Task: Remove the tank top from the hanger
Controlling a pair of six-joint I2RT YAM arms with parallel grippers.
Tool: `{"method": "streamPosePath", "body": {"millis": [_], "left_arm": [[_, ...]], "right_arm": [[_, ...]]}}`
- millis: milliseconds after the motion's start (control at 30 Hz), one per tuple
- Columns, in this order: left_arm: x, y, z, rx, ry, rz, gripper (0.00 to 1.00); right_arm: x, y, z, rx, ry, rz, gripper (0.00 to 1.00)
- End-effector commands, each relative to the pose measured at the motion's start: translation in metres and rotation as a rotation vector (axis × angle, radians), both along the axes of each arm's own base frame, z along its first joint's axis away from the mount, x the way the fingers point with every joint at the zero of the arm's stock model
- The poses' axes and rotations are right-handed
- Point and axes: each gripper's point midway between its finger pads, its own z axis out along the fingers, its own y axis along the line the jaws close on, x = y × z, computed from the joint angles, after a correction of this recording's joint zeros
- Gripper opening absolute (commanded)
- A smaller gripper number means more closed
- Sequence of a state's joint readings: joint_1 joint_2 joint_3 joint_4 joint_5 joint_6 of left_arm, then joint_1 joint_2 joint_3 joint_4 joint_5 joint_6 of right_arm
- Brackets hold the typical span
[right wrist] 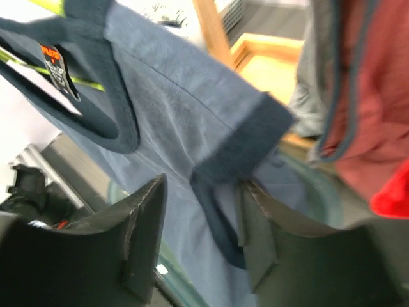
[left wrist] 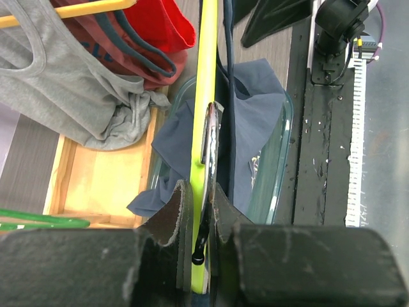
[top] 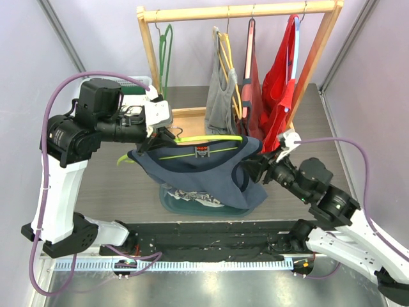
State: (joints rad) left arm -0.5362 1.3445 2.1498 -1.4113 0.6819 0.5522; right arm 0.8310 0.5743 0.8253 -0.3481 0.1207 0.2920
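A navy tank top hangs on a yellow-green hanger in front of the rack. My left gripper is shut on the hanger near its hook. In the left wrist view, its fingers pinch the yellow-green bar and the hook's metal wire, with the tank top draped below. My right gripper is at the garment's right shoulder. In the right wrist view it stands open, jaws on either side of the dark armhole hem of the tank top. The right finger touches that hem.
Behind stands a wooden rack with an empty green hanger, a grey top and red garments. A clear greenish bin sits under the tank top's lower edge. The rack's wooden base lies beside the bin.
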Motion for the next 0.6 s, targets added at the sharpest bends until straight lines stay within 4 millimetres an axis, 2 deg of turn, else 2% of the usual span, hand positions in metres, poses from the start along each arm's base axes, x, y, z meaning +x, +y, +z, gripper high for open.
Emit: {"method": "streamPosePath", "body": {"millis": [0, 133, 167, 233, 267, 467, 567], "left_arm": [[-0.007, -0.002, 0.012, -0.043, -0.020, -0.021, 0.00], [-0.007, -0.001, 0.013, -0.045, -0.023, -0.017, 0.00], [-0.006, -0.001, 0.012, -0.043, -0.022, -0.016, 0.00], [-0.007, -0.002, 0.012, -0.044, -0.020, -0.017, 0.00], [-0.006, -0.002, 0.012, -0.042, -0.018, -0.017, 0.00], [-0.004, -0.002, 0.009, -0.036, -0.012, -0.015, 0.00], [-0.004, -0.002, 0.009, -0.034, -0.011, -0.014, 0.00]], "right_arm": [[0.002, 0.024, 0.028, 0.125, -0.047, 0.069, 0.48], [0.000, 0.022, 0.044, 0.148, -0.078, 0.073, 0.23], [-0.001, 0.020, 0.048, 0.153, -0.085, 0.073, 0.13], [-0.004, 0.017, 0.054, 0.157, -0.089, 0.072, 0.04], [-0.006, 0.014, 0.056, 0.161, -0.091, 0.069, 0.01], [-0.012, -0.002, 0.057, 0.159, -0.079, 0.030, 0.01], [-0.006, -0.023, 0.058, 0.173, -0.091, -0.075, 0.01]]}}
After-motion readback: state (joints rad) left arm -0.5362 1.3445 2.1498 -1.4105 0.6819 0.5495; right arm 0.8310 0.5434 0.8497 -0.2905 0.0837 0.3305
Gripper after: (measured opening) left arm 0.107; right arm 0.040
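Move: The dark blue tank top's right armhole edge hangs just off the right fingertips, about 2 cm left and 1 cm ahead at their height. The hanger's right end lies roughly 6 cm ahead, 2 cm left and 5 cm up; the teal bin is some 17 cm left, 4 cm ahead and 26 cm below. From the left hand, which already grips the hanger near its hook, that edge is about 26 cm right, 1 cm back and 9 cm down. Nudging left about 2 cm into the tank top's right armhole edge, the half-open right fingers shut to nearly nothing and pinch the edge band. The right hand then turns back and rises about 4 cm, easing some 2 cm right and slightly back, with a slight roll. The left hand stays still, keeping its grip on the hanger. ##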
